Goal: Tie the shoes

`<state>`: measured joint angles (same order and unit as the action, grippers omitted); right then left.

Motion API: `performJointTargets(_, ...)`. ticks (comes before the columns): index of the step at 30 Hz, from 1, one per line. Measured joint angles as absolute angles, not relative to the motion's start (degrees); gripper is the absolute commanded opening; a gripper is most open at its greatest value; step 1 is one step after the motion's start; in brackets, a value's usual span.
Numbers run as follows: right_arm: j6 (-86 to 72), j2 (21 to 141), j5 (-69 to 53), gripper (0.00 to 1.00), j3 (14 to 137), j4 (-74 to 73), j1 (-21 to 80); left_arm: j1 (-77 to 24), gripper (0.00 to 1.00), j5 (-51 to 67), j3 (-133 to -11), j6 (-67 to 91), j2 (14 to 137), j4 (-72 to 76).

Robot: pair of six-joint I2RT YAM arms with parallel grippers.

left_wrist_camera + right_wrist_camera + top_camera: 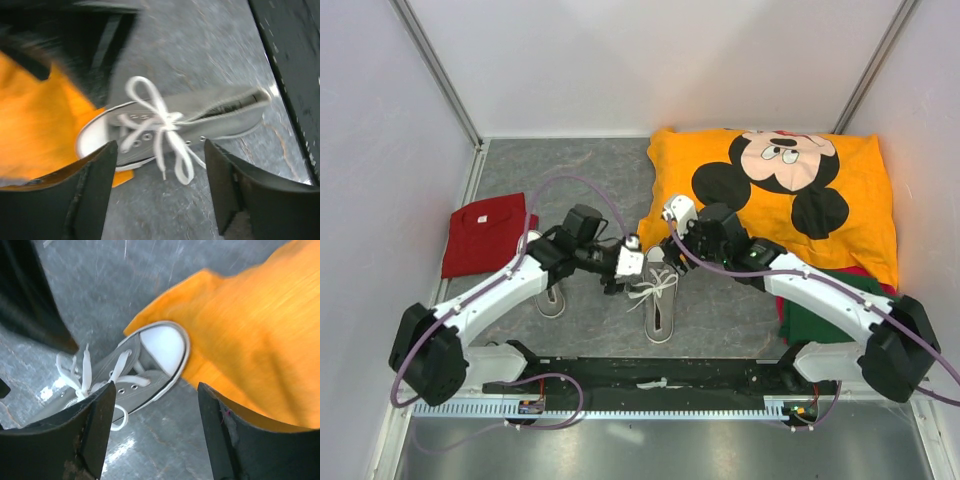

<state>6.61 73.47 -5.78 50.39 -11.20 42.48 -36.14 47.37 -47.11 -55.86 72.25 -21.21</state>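
Observation:
Two grey shoes with white toe caps lie on the grey floor. One shoe [661, 312] is in the middle, its white laces [655, 284] in a bow with loops and ends spread over its sides. Its toe cap [162, 347] lies at the edge of the orange pillow. The other shoe [550, 300] is half hidden under my left arm. My left gripper [617, 280] hovers just left of the bow and is open; in its wrist view the bow shows between the fingers. My right gripper [668, 245] hangs open above the toe, and the gripper [156, 430] is empty.
An orange Mickey Mouse pillow [780, 190] fills the back right, touching the middle shoe's toe. A folded red cloth [485, 235] lies at the left. A green cloth [820, 300] over a red one sits under my right arm. White walls enclose the floor.

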Motion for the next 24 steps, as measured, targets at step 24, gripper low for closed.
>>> performJointTargets(24, -13.41, 58.11, -12.95, 0.98, 42.17, -30.63, 21.85, -11.60, 0.99, 24.91, -56.51, -2.72, 72.01, -40.01)
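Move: The tied bow on the grey shoe, just released by both hands, lies about 5 cm right of the left hand, 2 cm back and some 8 cm below. From the right hand it is roughly 4 cm left, 5 cm back and 8 cm below. The shoe's white toe cap is some 8 cm farther out than the bow. The other shoe lies about 27 cm left of the left hand, nearly level with it and low on the table. Outward and away from the bow, both empty hands swing up and part. The left arcs forward and some 15 cm left towards the other shoe, rises about 10 cm and sinks again, drawing back a little while its wrist swings far counter-clockwise. The right goes about 12 cm right, up, then down and back, turning some 30 degrees clockwise. Both wrists tip down and the fingers spread fully. ##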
